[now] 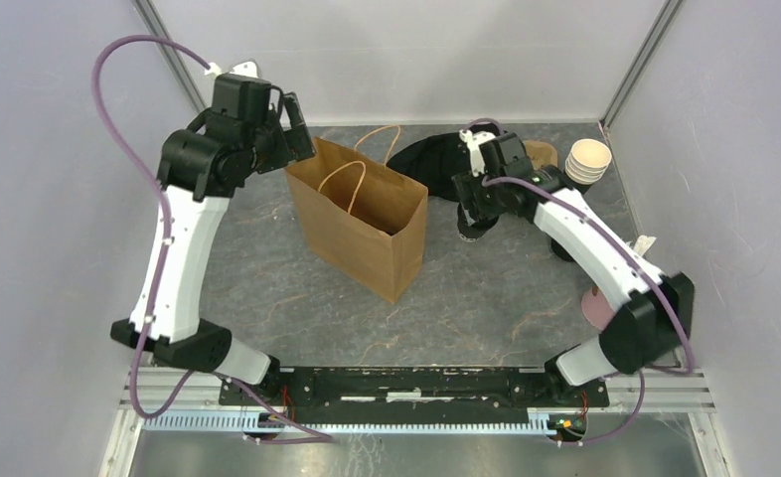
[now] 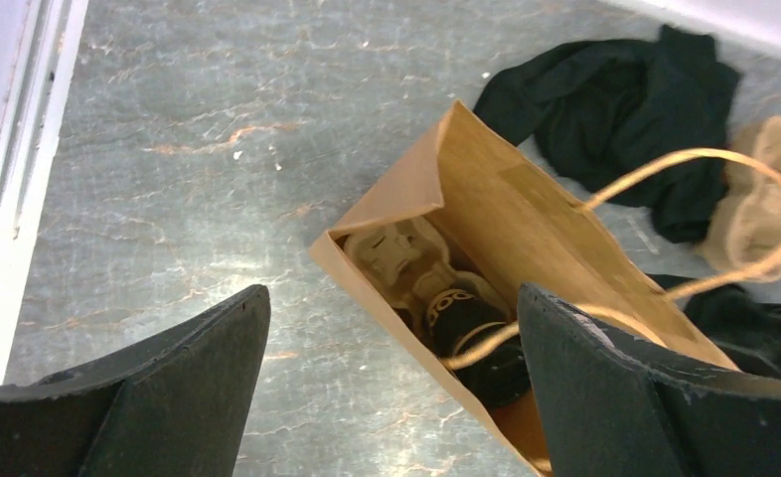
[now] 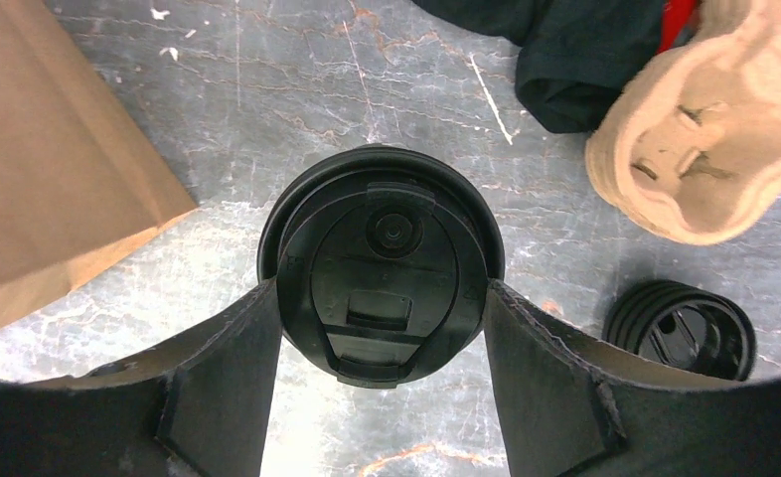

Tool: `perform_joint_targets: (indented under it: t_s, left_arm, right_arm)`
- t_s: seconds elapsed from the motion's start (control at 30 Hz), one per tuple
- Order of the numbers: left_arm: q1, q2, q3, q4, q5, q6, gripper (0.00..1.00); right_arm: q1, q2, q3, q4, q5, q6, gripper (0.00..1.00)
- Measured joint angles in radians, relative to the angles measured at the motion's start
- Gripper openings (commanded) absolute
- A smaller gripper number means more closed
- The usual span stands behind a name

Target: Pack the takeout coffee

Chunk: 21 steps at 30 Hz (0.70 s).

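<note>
One takeout coffee (image 3: 382, 238), a black cup with a black sip lid, is held in the air right of the brown paper bag (image 1: 362, 214). My right gripper (image 3: 382, 288) reaches down around it, and both fingers press on the sides of the lid. In the top view the gripper (image 1: 476, 224) hides most of this cup. A second lidded black cup (image 2: 466, 323) sits inside the bag (image 2: 526, 229) on a cardboard carrier (image 2: 396, 248). My left gripper (image 2: 394, 290) hangs open above the bag's far left end (image 1: 295, 124) and holds nothing.
A black cloth (image 1: 431, 159) lies behind the bag. Near it are a cardboard cup carrier (image 3: 709, 139) and a stack of loose black lids (image 3: 680, 333). Lidless cups (image 1: 588, 159) are stacked at the back right. The bag's rope handles (image 2: 704, 199) arch over its mouth.
</note>
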Motion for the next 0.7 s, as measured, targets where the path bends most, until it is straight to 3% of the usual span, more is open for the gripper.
perform_joint_targets:
  t_s: [0.27, 0.37, 0.7]
  left_arm:
    - [0.032, 0.176, 0.016, -0.025, 0.029, 0.080, 0.92]
    - [0.032, 0.194, 0.000, -0.007, 0.037, 0.119, 0.84]
    - [0.032, 0.274, 0.000, 0.008, 0.072, 0.195, 0.71]
  right_arm:
    - [0.000, -0.304, -0.111, 0.009, 0.027, -0.013, 0.06]
    - [0.000, -0.378, -0.145, 0.007, 0.036, -0.013, 0.00]
    - [0.000, -0.460, -0.151, -0.014, 0.054, -0.021, 0.00]
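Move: At the left end of the bag's open rim, the left hand's goal lies about 8 cm ahead, neither left nor right of this hand, and some 14 cm below. The right hand already holds a lidded coffee cup clear of the table; the bag mouth's middle is about 25 cm to its left, 3 cm back and 7 cm higher. From the right hand, the cup carrier stands about 12 cm ahead and 15 cm right, the black lids level and roughly 19 cm right, both some 12 cm lower. Sinking about 9 cm and reaching 6 cm forward, the left hand comes down to the bag's left rim with its fingers tipping some 15 degrees further down and closing partway around the folded-in edge, contact not visible. Meanwhile the right hand keeps its grip on the cup and lifts it about 9 cm while drawing back and somewhat right, away from the bag, its fingers tilting up. ##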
